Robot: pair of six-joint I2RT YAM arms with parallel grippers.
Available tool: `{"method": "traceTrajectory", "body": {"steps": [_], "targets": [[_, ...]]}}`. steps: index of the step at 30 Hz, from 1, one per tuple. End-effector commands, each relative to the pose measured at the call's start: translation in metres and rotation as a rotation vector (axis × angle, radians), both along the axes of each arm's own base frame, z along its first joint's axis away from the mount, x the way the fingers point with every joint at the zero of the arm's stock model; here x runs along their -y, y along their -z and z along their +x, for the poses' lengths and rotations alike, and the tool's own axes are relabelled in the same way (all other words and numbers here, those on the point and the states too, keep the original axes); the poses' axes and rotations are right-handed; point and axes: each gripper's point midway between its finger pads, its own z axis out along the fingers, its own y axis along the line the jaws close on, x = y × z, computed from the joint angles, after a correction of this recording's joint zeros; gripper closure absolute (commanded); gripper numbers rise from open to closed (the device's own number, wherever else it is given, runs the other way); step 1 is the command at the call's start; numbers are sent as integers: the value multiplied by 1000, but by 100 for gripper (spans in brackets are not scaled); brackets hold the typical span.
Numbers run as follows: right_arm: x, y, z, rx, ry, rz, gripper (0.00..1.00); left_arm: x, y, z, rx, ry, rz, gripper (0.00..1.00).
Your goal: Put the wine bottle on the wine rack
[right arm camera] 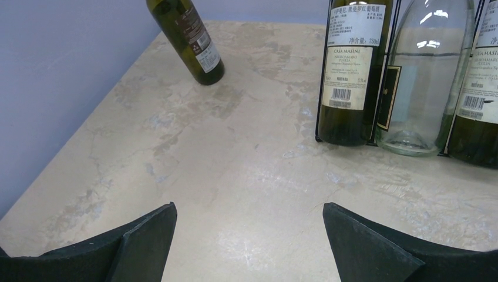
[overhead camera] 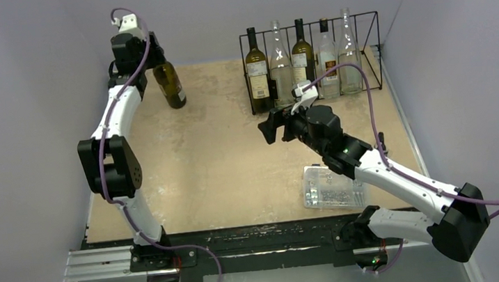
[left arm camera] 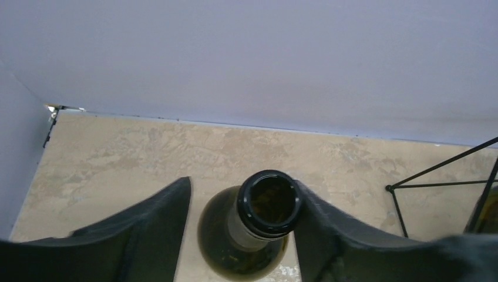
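Observation:
A dark green wine bottle [overhead camera: 171, 85] stands tilted at the far left of the table, label side toward the arms. My left gripper [overhead camera: 151, 57] is open around its neck. In the left wrist view the open mouth [left arm camera: 269, 202] sits between the fingers: the right finger [left arm camera: 329, 235] touches the rim, the left finger [left arm camera: 152, 229] stands apart from it. The black wire wine rack [overhead camera: 359, 14] stands at the far right with several bottles in it. My right gripper [overhead camera: 267, 126] is open and empty above the table in front of the rack's left end.
A clear plastic parts box [overhead camera: 332, 188] lies near the right arm's base. Walls close in the table at the back, left and right. The rack's left corner wire [left arm camera: 434, 170] shows in the left wrist view. Racked bottles [right arm camera: 352, 70] fill the right wrist view's upper right.

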Motion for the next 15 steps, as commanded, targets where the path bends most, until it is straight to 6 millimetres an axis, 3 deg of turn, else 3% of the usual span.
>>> {"method": "traceTrajectory", "body": {"steps": [1,3,9,15], "targets": [[4,-2,-2,13,7,-3,1,18,-34,6,53,60,12,48],[3,-2,-2,6,1,0,1,25,-30,1,24,70,-1,61],[-1,1,-1,-10,2,19,1,32,-24,-28,-59,68,-60,88],[-11,8,0,-30,-36,22,1,45,-39,-79,-116,73,-83,98]]}}
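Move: The last wine bottle stands upright with its neck already between the left gripper's open fingers: its middle is about 1 cm ahead, 1 cm to the right and 12 cm below. At the rack's left end, a green bottle stands some 37 cm right and 6 cm nearer, with a clear bottle beside it, about 46 cm right and 6 cm nearer. From the right gripper, the last wine bottle lies roughly 29 cm ahead, 36 cm left and 12 cm below. Close the left gripper's fingers until they pinch the bottle's neck, drifting a couple of centimetres right and barely upward as they shut. Keep that grip and draw the neck back towards the robot, about 3 cm, tipping the hand slightly farther down. ##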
